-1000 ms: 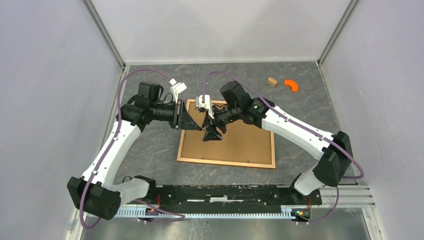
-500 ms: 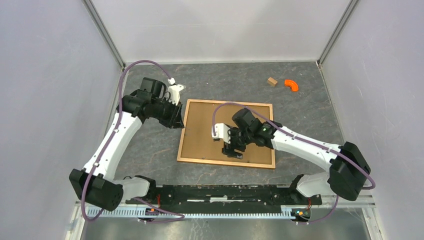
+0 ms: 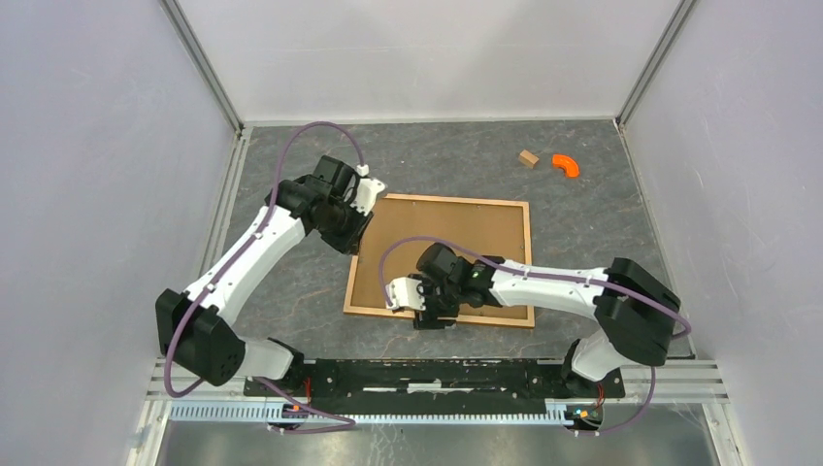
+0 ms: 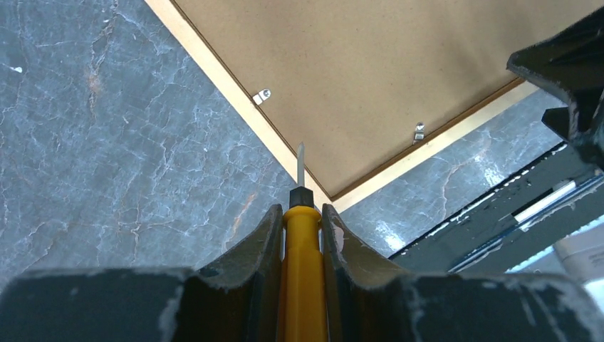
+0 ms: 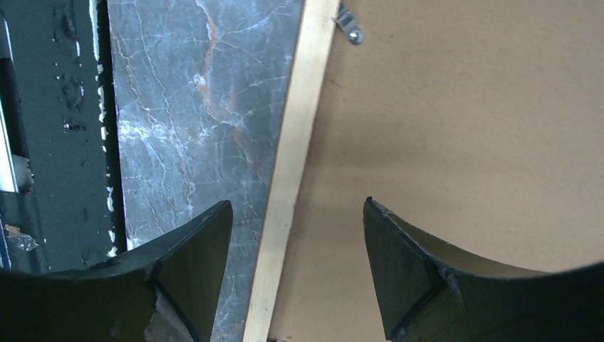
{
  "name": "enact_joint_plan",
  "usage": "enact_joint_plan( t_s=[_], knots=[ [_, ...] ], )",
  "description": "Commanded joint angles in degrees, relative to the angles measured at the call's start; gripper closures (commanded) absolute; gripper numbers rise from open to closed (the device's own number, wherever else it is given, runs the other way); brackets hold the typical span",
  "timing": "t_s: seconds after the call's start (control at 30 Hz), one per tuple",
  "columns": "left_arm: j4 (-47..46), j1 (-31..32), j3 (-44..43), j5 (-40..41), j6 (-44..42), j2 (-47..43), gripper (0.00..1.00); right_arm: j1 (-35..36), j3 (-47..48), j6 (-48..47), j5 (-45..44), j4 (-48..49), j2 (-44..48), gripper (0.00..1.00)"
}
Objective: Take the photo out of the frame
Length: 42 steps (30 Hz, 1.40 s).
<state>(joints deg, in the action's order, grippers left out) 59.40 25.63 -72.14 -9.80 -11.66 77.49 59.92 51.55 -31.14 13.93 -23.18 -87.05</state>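
The frame lies face down on the table, so its brown backing board faces up and the photo is hidden beneath it. My left gripper hangs over the frame's left edge. It is shut on a yellow screwdriver, whose blade points at the wooden border between two metal clips. My right gripper hovers low over the near edge. It stands open, with its jaws either side of the pale border strip and nothing held.
A small wooden block and an orange curved piece lie at the back right. The black base rail runs along the near edge. White walls close in the table on three sides.
My right arm swung from the frame's middle to its near edge, and its jaws opened wider. The left arm moved left to the frame's left edge, still holding the screwdriver.
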Motion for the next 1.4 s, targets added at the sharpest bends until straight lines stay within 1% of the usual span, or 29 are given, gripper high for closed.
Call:
enact_joint_plan(
  t_s=[0.0, 0.1, 0.23, 0.4, 0.57, 0.67, 0.7, 0.87, 1.37],
  knots=[
    [-3.57, 2.03, 1.11, 5.01, -1.13, 2.21, 0.98, 2.64, 3.67, -1.22, -1.29, 1.30, -2.48, 0.27],
    [-4.42, 2.85, 1.64, 5.69, -1.11, 3.69, 0.98, 3.82, 3.92, -1.83, -1.11, 1.30, -3.65, 0.28],
    [-5.41, 3.23, 1.89, 5.54, -0.85, 5.02, 0.98, 4.82, 3.51, -2.29, -1.61, 1.70, -4.85, 0.33],
    [-5.54, 4.11, 2.47, 6.43, -1.27, 6.26, 0.98, 5.04, 1.23, -2.61, -3.09, 3.39, -5.68, 0.43],
    [-6.86, 5.33, 3.53, 9.21, -1.55, 6.90, 0.98, 5.09, -1.50, -3.40, -3.37, 5.20, -5.69, 0.55],
    [-6.71, 5.96, 3.66, 9.63, -1.66, 7.94, 0.98, 5.02, -2.52, -3.87, -3.51, 5.88, -5.93, 0.60],
    [-6.83, 6.19, 3.62, 11.20, -1.56, 8.06, 0.98, 5.11, -2.82, -3.97, -3.79, 6.18, -5.91, 0.60],
    [-7.39, 6.67, 3.58, 12.34, -1.83, 9.18, 0.98, 5.02, -3.94, -4.79, -5.70, 7.24, -5.34, 0.65],
    [-9.39, 7.72, 3.14, 16.78, -2.23, 13.67, 0.98, 5.11, -5.41, -5.69, -4.36, 7.14, -5.27, 0.79]
  ],
)
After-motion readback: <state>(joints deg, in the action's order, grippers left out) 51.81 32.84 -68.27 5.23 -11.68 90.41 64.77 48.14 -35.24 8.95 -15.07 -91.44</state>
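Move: My left hand holds the screwdriver. The small metal clip on the frame's left rail is about 5 cm ahead of that hand, level left-right and some 15 cm below. The frame's near-left corner is roughly 7 cm back and 3 cm left of the hand, the near clip 6 cm back and 6 cm right. The near rail is about 1 cm behind, 1 cm left of and 3 cm below my right hand; the near clip is some 8 cm to that hand's left and 1 cm ahead. With my right hand I ease back, left and down around the frame's near rail, come slightly forward again and close my fingers from wide open to pinch it, then hold still there. Meanwhile I lower my left hand about 7 cm and slightly forward, rolling it some 15 degrees so its left side rises and the screwdriver stands steeper, bringing the tip close to the left rail's clip. ##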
